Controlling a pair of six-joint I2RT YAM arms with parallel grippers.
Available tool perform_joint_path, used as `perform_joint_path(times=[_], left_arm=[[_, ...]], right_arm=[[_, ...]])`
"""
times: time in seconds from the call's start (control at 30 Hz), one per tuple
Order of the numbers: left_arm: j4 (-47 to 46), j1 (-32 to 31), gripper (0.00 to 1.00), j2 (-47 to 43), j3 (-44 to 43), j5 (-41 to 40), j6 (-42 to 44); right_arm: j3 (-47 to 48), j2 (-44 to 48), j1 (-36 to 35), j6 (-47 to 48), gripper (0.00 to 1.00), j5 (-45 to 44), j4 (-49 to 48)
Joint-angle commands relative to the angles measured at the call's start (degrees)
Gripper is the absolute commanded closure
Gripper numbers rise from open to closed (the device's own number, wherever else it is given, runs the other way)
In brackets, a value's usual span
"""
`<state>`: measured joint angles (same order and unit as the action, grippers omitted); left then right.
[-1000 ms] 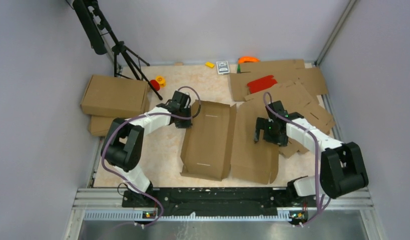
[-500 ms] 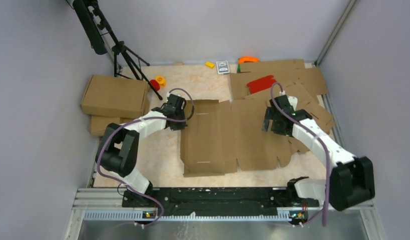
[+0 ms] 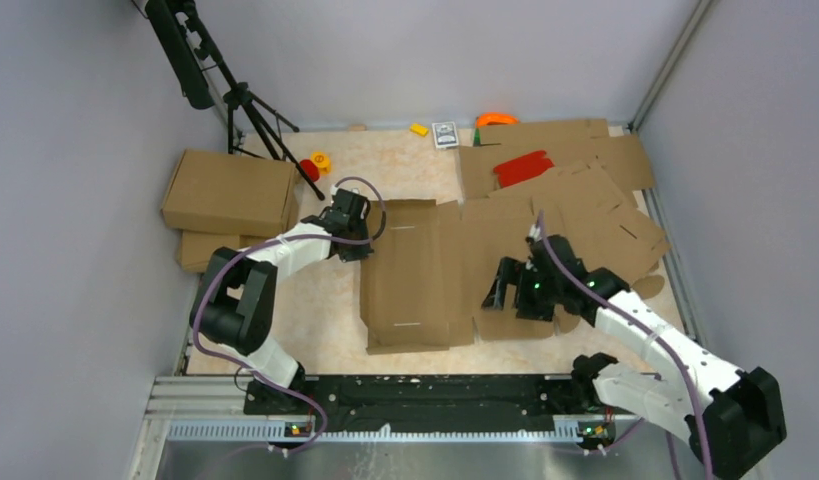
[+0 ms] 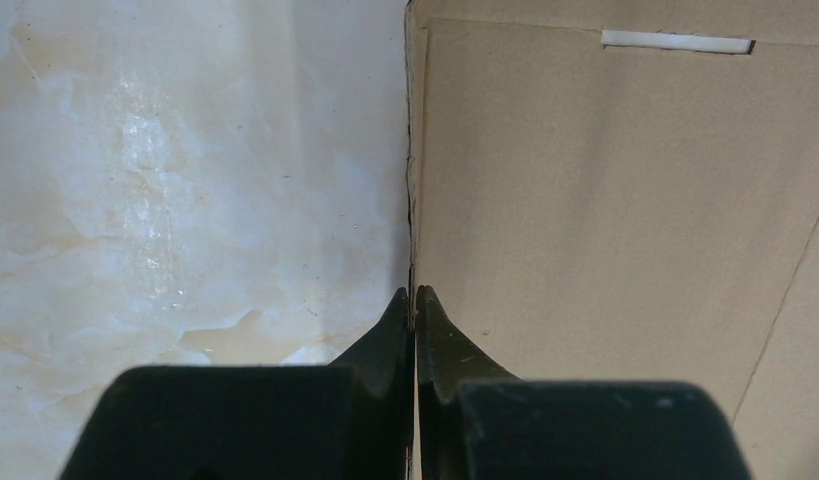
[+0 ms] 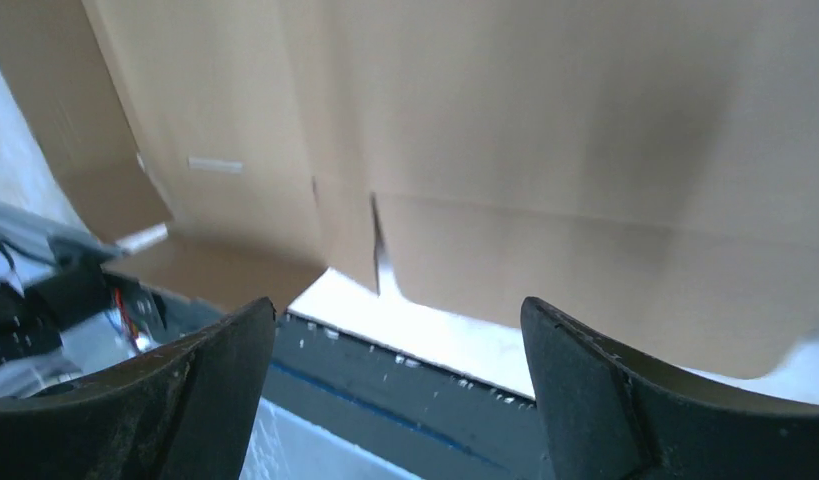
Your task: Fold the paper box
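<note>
The paper box (image 3: 425, 270) is a brown cardboard blank with slots and flaps, lying spread flat in the middle of the table. My left gripper (image 3: 371, 240) sits at its far left edge. In the left wrist view the fingers (image 4: 414, 292) are shut, with the thin edge of the paper box (image 4: 605, 200) running between the tips. My right gripper (image 3: 500, 295) hovers over the near right part of the blank. Its jaws (image 5: 397, 310) stand wide open with nothing between them. Beyond them are the paper box's (image 5: 545, 120) near flaps.
Two folded boxes (image 3: 230, 190) are stacked at the left. A heap of flat cardboard sheets (image 3: 595, 215) with a red piece (image 3: 522, 165) lies at the back right. A tripod (image 3: 247, 110) stands back left. Small toys (image 3: 313, 163) sit along the back. The black rail (image 3: 425, 395) borders the near edge.
The blank's right half, raised a second ago, now lies flat. My right gripper moved a little nearer and to the left. My left gripper shifted slightly left.
</note>
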<state>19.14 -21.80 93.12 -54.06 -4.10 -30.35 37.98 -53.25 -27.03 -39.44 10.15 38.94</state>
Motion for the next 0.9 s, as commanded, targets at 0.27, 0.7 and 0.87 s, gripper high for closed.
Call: perform_joint_path(times=[0.27, 0.7, 0.87], left_arm=[[-2.1, 0.3, 1.00, -2.7, 0.2, 0.2, -0.7], [-1.6, 0.4, 1.00, -2.2, -0.3, 0.8, -0.4], [-1.6, 0.3, 1.00, -2.2, -0.3, 0.8, -0.3]], right_arm=[[-9.9, -2.4, -22.1, -28.1, 0.07, -3.5, -19.5], [-9.6, -9.0, -24.2, -30.0, 0.10, -4.5, -31.0], [-7.4, -9.0, -24.2, -29.3, 0.19, -5.8, -32.6]])
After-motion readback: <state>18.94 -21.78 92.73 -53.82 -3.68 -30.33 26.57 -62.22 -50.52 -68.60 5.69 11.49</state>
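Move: The small near-edge tab beside the slit lies roughly 11 cm left of the right hand, 6 cm back and 9 cm below. Also low from that hand, the slot in the box bottom is about 24 cm left and 4 cm back, and the near end flap 24 cm left and 10 cm back. From the left hand, closed at the box's left wall, the tab is some 22 cm right, 20 cm back and a little below. Sweep the open right gripper about 7 cm left while drawing it back and down to the small near-edge tab, then ease on left with a slight forward lift, bringing the tab between the fingers with the right-hand finger against it. Tilt the hand some 15 degrees, left side up, fingers still wide. Keep the shut left fingers still on the left wall's top edge. ##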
